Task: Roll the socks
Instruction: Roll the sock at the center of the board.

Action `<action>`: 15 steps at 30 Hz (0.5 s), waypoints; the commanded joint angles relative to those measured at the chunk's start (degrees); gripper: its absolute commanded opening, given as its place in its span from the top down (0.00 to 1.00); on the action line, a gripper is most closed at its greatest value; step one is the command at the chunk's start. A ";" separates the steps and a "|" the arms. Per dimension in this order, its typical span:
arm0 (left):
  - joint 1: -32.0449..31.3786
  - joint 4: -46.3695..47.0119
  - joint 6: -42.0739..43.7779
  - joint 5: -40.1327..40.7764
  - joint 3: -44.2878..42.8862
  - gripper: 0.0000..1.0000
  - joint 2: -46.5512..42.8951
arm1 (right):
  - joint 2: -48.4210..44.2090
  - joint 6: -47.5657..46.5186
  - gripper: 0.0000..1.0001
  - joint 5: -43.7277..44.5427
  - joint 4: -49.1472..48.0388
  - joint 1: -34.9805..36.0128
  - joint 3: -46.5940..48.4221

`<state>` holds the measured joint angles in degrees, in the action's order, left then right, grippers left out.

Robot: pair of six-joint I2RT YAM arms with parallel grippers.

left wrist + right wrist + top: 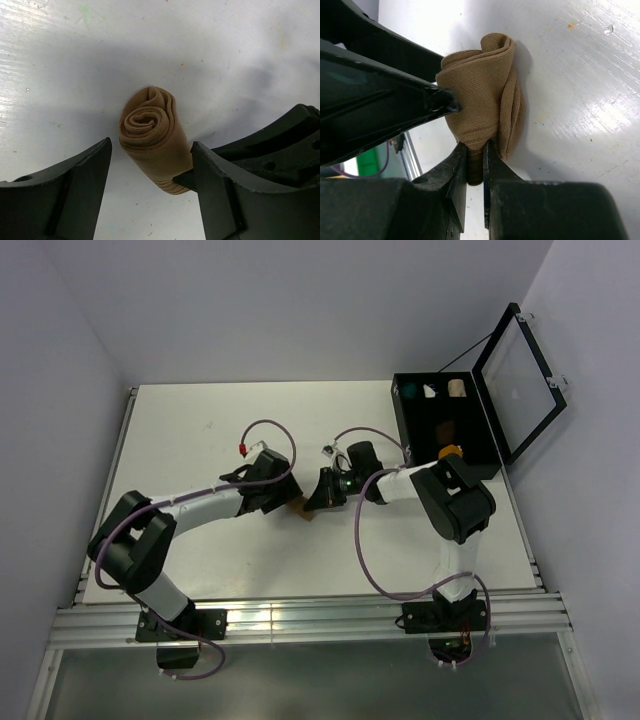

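Observation:
A plain tan sock (303, 508) lies rolled into a coil on the white table (200, 440) between my two grippers. The left wrist view shows the roll's spiral end (145, 122). My left gripper (151, 150) stands open around the roll, with bare table showing beside its left finger. My right gripper (475, 150) is shut on the tan sock (485, 95), pinching its lower layers between the fingertips. From above, the left gripper (283, 502) and the right gripper (318, 496) meet over the roll. A mustard-orange sock (450, 451) and a dark brown sock (446, 427) sit in the box.
A black box (400, 430) with its clear lid (520, 380) swung open stands at the table's back right. Small teal (408, 392), white (430, 391) and cream (457, 388) bundles fill its far compartments. Cables loop over both arms.

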<state>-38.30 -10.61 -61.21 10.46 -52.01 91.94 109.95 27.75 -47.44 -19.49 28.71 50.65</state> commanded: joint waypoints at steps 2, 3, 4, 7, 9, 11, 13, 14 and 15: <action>-0.28 1.56 -1.19 0.62 0.33 0.32 1.92 | 3.42 1.96 1.00 -1.43 4.81 -0.14 0.76; -0.19 1.21 -1.10 0.44 0.15 0.33 2.45 | 3.86 2.31 1.00 -1.51 4.37 -0.14 0.76; -0.19 0.86 -1.10 0.44 -0.37 0.35 3.50 | 4.13 2.49 1.00 -1.51 4.19 -0.23 0.76; -0.28 -0.63 -1.02 0.35 -1.42 0.37 5.69 | 4.83 2.84 1.00 -1.52 4.37 -0.23 1.03; -0.19 -1.25 -0.84 0.09 -1.52 0.40 6.41 | 4.57 2.40 1.00 -0.82 4.72 -0.23 1.03; -0.19 -1.34 -0.67 -0.44 -1.60 0.46 7.20 | 3.43 1.61 1.00 0.32 4.37 -0.23 -0.02; -0.10 -1.78 -0.23 -1.05 -2.04 0.49 7.90 | 0.19 1.08 0.98 2.34 2.71 -0.15 -1.25; 0.07 -2.13 0.12 -1.14 -2.39 0.50 8.25 | -2.61 0.38 0.93 3.14 2.18 -0.06 -2.48; 0.07 -2.65 0.39 -1.23 -2.74 0.51 8.52 | -3.94 -0.32 0.89 4.27 2.61 -0.06 -2.84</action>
<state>-38.28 -9.32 -62.22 9.39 -53.89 97.80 110.56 30.48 -48.36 -20.08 28.27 50.48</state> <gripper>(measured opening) 0.505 0.177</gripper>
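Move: Just beneath the left fingers lies the rolled brown sock: its middle is about 2 cm to the right and some 3 cm below that hand, level with it front to back. From the right hand, which already pinches the sock's narrow tail, the roll's middle lies about 2 cm to the left, level with it front to back and roughly 1 cm lower. No other thing stands near on the board. Sinking about 2.5 cm over the roll, the left hand lowers its parted fingers to either side of the brown sock, easing about 1 cm to the right late on. Its fingers narrow partway, from well open to about half, until the tips come up against both sides of the roll. The right hand stays in place and keeps its pinch on the tail. ##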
